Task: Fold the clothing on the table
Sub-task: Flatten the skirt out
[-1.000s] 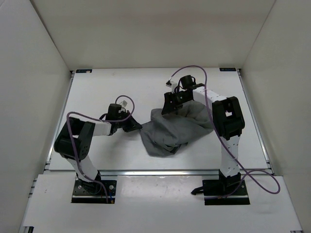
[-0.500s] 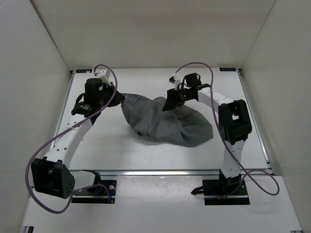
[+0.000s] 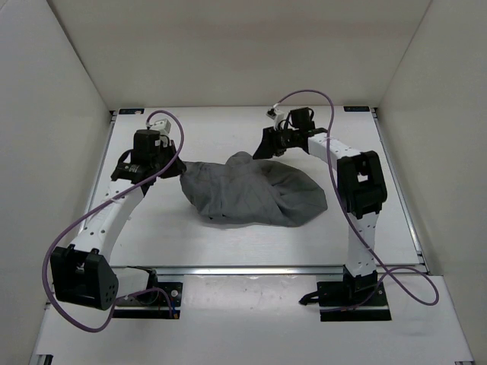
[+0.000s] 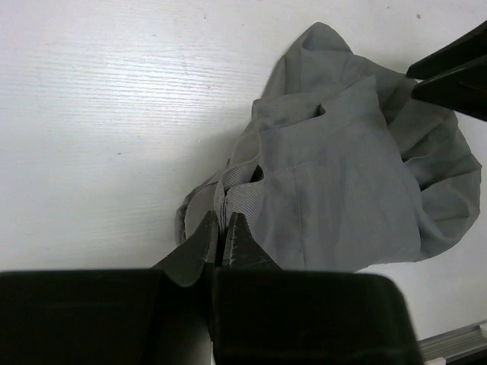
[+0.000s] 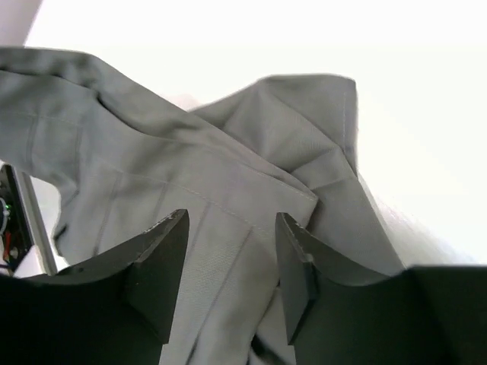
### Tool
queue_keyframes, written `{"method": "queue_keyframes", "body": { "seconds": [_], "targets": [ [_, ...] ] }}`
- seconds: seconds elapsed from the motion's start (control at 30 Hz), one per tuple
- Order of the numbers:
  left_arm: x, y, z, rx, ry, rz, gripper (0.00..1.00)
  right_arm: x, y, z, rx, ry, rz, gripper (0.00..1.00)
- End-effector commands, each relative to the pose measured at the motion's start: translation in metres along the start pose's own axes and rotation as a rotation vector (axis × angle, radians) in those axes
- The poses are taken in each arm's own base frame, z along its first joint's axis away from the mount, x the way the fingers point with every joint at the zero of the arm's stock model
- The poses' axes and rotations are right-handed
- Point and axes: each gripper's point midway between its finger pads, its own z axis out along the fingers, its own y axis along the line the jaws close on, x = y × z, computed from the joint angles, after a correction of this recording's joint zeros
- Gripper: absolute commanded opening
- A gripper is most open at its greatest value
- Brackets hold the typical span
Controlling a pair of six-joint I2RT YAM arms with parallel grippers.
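Observation:
The dark grey clothing (image 3: 255, 192) lies bunched in a wide heap in the middle of the white table (image 3: 190, 129). My left gripper (image 3: 174, 169) is at the heap's left end, shut on a band edge of the clothing (image 4: 342, 175); its fingertips (image 4: 223, 228) pinch the fabric. My right gripper (image 3: 263, 150) hovers over the heap's far edge. In the right wrist view its jaws (image 5: 232, 228) stand apart over a stitched fold of the clothing (image 5: 228, 144), with nothing clamped between them.
White enclosure walls (image 3: 61, 91) stand on three sides. Metal rails with black corner brackets (image 3: 131, 111) edge the table. Purple cables (image 3: 304, 95) loop off both wrists. The right gripper's dark fingers (image 4: 456, 72) show at the top right of the left wrist view.
The left arm has reached out to the far left, dragging the clothing's left edge with it and widening the heap. The right gripper has shifted toward the far side, its jaws slightly narrower.

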Motion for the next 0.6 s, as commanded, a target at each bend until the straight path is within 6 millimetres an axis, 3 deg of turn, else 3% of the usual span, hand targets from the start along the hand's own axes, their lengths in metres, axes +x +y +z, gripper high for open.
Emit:
{"method": "queue_keyframes", "body": {
  "seconds": [0.0,0.27,0.3,0.4,0.57],
  "targets": [
    [0.000,0.007,-0.007,-0.018,-0.018,0.020,0.00,0.007,-0.011,0.011,-0.012,0.009,0.030,0.44],
    [0.004,0.008,-0.003,-0.004,-0.020,0.004,0.00,0.024,-0.027,0.019,-0.035,0.056,0.090,0.47],
    [0.007,0.007,-0.003,0.003,-0.014,0.006,0.00,0.039,-0.029,0.024,-0.050,0.091,0.121,0.47],
    [0.007,0.004,-0.003,0.017,-0.022,0.007,0.00,0.045,-0.032,0.033,-0.075,0.122,0.145,0.47],
    [0.013,0.008,-0.001,0.017,-0.016,0.006,0.00,0.042,-0.033,0.041,-0.131,0.109,0.161,0.43]
  ]
}}
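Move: Almost straight below the empty, half-open right hand, about 9 cm down and perhaps 1 cm to its left, lies the loose upper edge of the skirt. The skirt's far corner lies roughly 4 cm ahead of this hand and 8 cm to its left, its right end some 16 cm to the right and 11 cm back, both 10 cm lower. From the left hand, that upper edge is about 10 cm ahead, 23 cm to the right and 14 cm lower. Sinking nearly straight down by about 8 cm, the right hand brings its half-open fingers onto the skirt's upper edge, one tip over the top layer and the other just past the edge; it rolls some 15 degrees on the way, its forward side dipping. The left hand keeps its pinch on the skirt's raised left corner and eases down about 2 cm. ##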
